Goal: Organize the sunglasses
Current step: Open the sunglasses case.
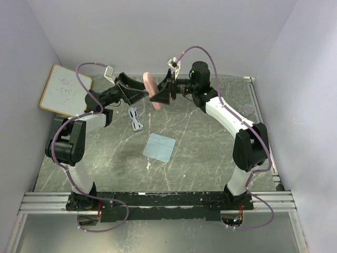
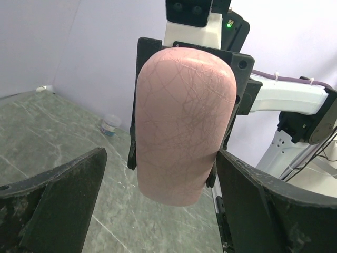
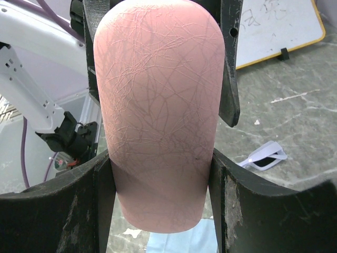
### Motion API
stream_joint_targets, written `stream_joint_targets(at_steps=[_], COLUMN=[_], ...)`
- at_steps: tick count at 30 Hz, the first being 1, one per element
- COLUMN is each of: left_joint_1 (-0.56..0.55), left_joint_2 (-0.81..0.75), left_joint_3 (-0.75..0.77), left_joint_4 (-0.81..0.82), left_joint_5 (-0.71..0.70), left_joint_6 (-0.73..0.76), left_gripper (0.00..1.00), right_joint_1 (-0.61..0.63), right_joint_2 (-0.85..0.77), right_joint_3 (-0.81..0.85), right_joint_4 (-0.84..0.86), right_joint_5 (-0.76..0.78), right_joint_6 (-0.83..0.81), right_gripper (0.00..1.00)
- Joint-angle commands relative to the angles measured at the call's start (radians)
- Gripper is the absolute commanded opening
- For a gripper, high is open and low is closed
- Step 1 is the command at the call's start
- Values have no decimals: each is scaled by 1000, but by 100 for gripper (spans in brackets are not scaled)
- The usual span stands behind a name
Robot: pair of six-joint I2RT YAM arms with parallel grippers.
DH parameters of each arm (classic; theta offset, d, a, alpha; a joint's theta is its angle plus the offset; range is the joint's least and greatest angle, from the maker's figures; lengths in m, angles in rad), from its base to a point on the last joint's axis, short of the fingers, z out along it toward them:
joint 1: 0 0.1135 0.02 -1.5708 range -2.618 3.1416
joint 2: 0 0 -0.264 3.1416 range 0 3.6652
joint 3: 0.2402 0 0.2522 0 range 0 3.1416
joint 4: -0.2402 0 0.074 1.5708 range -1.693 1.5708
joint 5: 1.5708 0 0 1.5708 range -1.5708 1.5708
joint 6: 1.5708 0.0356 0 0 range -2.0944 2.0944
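Note:
The pink case (image 1: 152, 89) hangs upright above the back of the table, and my right gripper (image 1: 164, 94) is shut on its lower part. In the right wrist view both fingers press the sides of the case (image 3: 158, 95), with the gripper (image 3: 160, 158) centred on it. My left gripper (image 1: 138, 90) stands wide open just left of the case. In the left wrist view the case (image 2: 184, 116) sits between the spread fingers of that gripper (image 2: 160, 158), with a gap on the left side. The sunglasses (image 1: 136, 119) lie folded on the table below the left gripper, also visible in the right wrist view (image 3: 265, 158).
A pale blue cloth (image 1: 159, 147) lies flat in the middle of the marble table (image 1: 210, 153); its edge shows under the case (image 3: 179, 243). A whiteboard (image 1: 64, 90) leans at the back left. A small clear cup (image 1: 247, 109) sits at the back right.

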Motion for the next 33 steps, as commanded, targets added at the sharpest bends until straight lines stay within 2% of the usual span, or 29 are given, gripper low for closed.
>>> stream_joint_targets(at_steps=[1, 8, 15, 18, 22, 25, 31, 33], left_joint_1=[9, 9, -2, -9, -14, -18, -20, -21], left_joint_2=[28, -16, -66, -77, -108, -123, -102, -91], left_joint_3=[40, -2, -26, -25, -47, -56, -50, -45], left_joint_4=[280, 280, 217, 195, 147, 122, 181, 200], left_joint_5=[41, 45, 48, 55, 51, 55, 66, 71], left_joint_6=[-42, -18, 46, 59, 114, 138, 89, 70], left_gripper=[96, 99, 94, 86, 81, 68, 69, 74], right_joint_1=[7, 17, 29, 32, 34, 33, 33, 34], right_joint_2=[7, 26, 32, 35, 37, 35, 35, 35], right_joint_3=[14, 23, 29, 32, 31, 33, 42, 43], right_joint_4=[55, 48, 36, 24, 25, 26, 16, 14], right_joint_5=[-22, -22, -15, -9, -9, -7, -6, -4], right_joint_6=[22, 25, 18, 10, 12, 11, 7, 5], right_gripper=[0, 1, 1, 1, 1, 2, 2, 2])
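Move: The upright pink sunglasses case is between the left gripper's spread fingers, its middle about 2 cm back, 2 cm right and 2 cm above the left hand. The right fingers already pinch the case, its middle some 3 cm above that hand and 1 cm to its left. On the table about 30 cm below, the sunglasses lie roughly 4 cm back and 6 cm left of the left hand, and the blue cloth 14 cm back and 5 cm right of it. Close the left gripper onto the long edges of the case: ease it back about 2 cm to centre the open fingers, rising slightly and rolling some 5 degrees, and narrow them until both pads pinch the case. Meanwhile, keep the right grip and bring the case about 2 cm left and down, drifting back a little, into the left fingers. ##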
